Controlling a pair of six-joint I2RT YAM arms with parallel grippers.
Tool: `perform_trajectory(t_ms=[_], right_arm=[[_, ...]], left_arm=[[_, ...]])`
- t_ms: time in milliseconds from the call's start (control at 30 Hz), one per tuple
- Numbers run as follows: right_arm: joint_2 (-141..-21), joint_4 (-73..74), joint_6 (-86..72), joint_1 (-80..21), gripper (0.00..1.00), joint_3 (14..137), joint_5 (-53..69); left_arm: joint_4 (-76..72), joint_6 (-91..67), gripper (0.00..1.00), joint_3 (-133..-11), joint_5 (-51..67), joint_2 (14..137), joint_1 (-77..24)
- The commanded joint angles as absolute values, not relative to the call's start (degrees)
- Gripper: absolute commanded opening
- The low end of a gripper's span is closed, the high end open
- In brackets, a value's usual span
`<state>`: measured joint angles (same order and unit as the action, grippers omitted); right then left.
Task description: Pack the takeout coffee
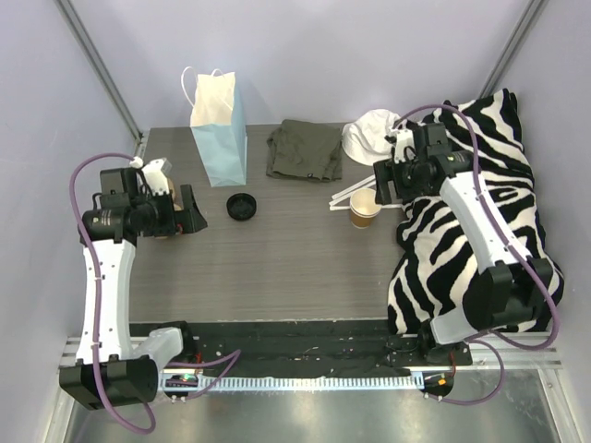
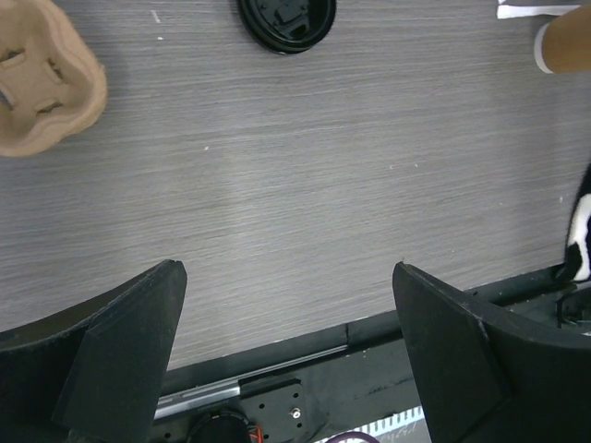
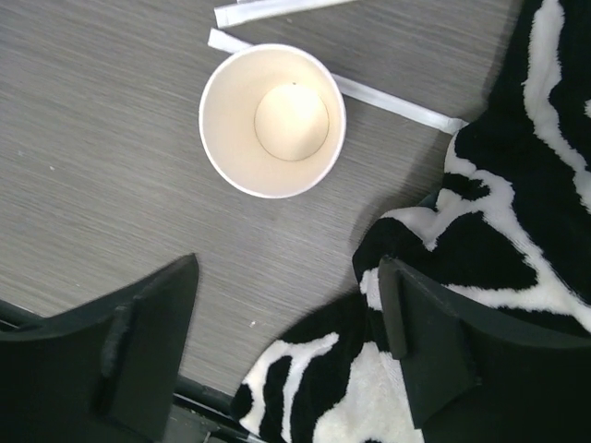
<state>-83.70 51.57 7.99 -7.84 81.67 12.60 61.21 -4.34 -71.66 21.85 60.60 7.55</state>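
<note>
No lidded cup is in view. A tan paper cup (image 1: 364, 209) without a lid stands open, white inside, at the right of the table; it also shows in the right wrist view (image 3: 273, 120). A round black lid (image 1: 241, 206) lies alone at mid-table and shows in the left wrist view (image 2: 286, 20). A blue paper bag (image 1: 222, 138) stands upright at the back. My right gripper (image 1: 380, 185) is open and empty just above the cup (image 3: 288, 268). My left gripper (image 1: 194, 210) is open and empty, left of the lid (image 2: 286, 277).
A brown pulp cup carrier (image 2: 42, 88) lies by the left gripper. A folded green cloth (image 1: 305, 149) and a white cloth (image 1: 369, 134) lie at the back. Paper-wrapped sticks (image 3: 397, 100) lie beside the cup. A zebra-print blanket (image 1: 471, 212) covers the right side.
</note>
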Motion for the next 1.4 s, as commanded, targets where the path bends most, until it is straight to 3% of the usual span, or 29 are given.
perform_trajectory(t_ms=[0, 200, 900, 1033, 1167, 1300, 1367], right_arm=[[-86.21, 53.00, 8.88, -9.32, 0.80, 85.60, 8.70], [-92.02, 52.38, 7.74, -9.32, 0.51, 88.24, 9.84], [-105.55, 53.09, 6.68, -9.40, 0.43, 95.45, 9.40], [-107.13, 53.17, 6.59, -9.40, 0.37, 96.06, 9.58], [-107.84, 53.52, 6.59, -9.40, 0.20, 96.59, 9.49], [-107.84, 53.70, 6.50, -9.32, 0.11, 96.59, 9.58], [-108.02, 53.88, 6.50, -9.40, 0.01, 96.59, 9.49]], left_arm=[[57.92, -4.40, 1.00, -70.40, 28.11, 59.33, 7.65], [55.02, -4.57, 1.00, -69.35, 32.60, 57.13, 7.65], [50.36, -4.92, 1.00, -65.92, 40.43, 53.62, 7.65], [49.22, -4.75, 1.00, -65.13, 40.43, 52.91, 7.65], [48.69, -4.75, 1.00, -64.42, 40.78, 53.35, 7.65], [47.73, -4.83, 1.00, -63.63, 41.22, 53.70, 7.65], [47.02, -4.83, 1.00, -63.46, 41.31, 54.05, 7.65]])
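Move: The nested paper cups stand about 5 cm ahead of my right hand and 5 cm to its left, their middle some 12 cm lower. A single white straw lies just beyond them, roughly 10 cm ahead and 3 cm left of my hand. The other straws lie about 16 cm ahead and 7 cm left, both lots 17 cm down. From my left hand the cups are about 45 cm right, 13 cm ahead and 17 cm below. I bring my right hand forward and down, then mostly straight down onto the right-hand rim of the cups, about 6 cm out and 8 cm lower in all, tipping my fingers some 15 degrees more downward. On the way they go from wide open to half shut, and at the bottom they pinch the rim. My empty left hand, still wide open, drifts about 5 cm right and slightly up, tilting upward and turning clockwise. ##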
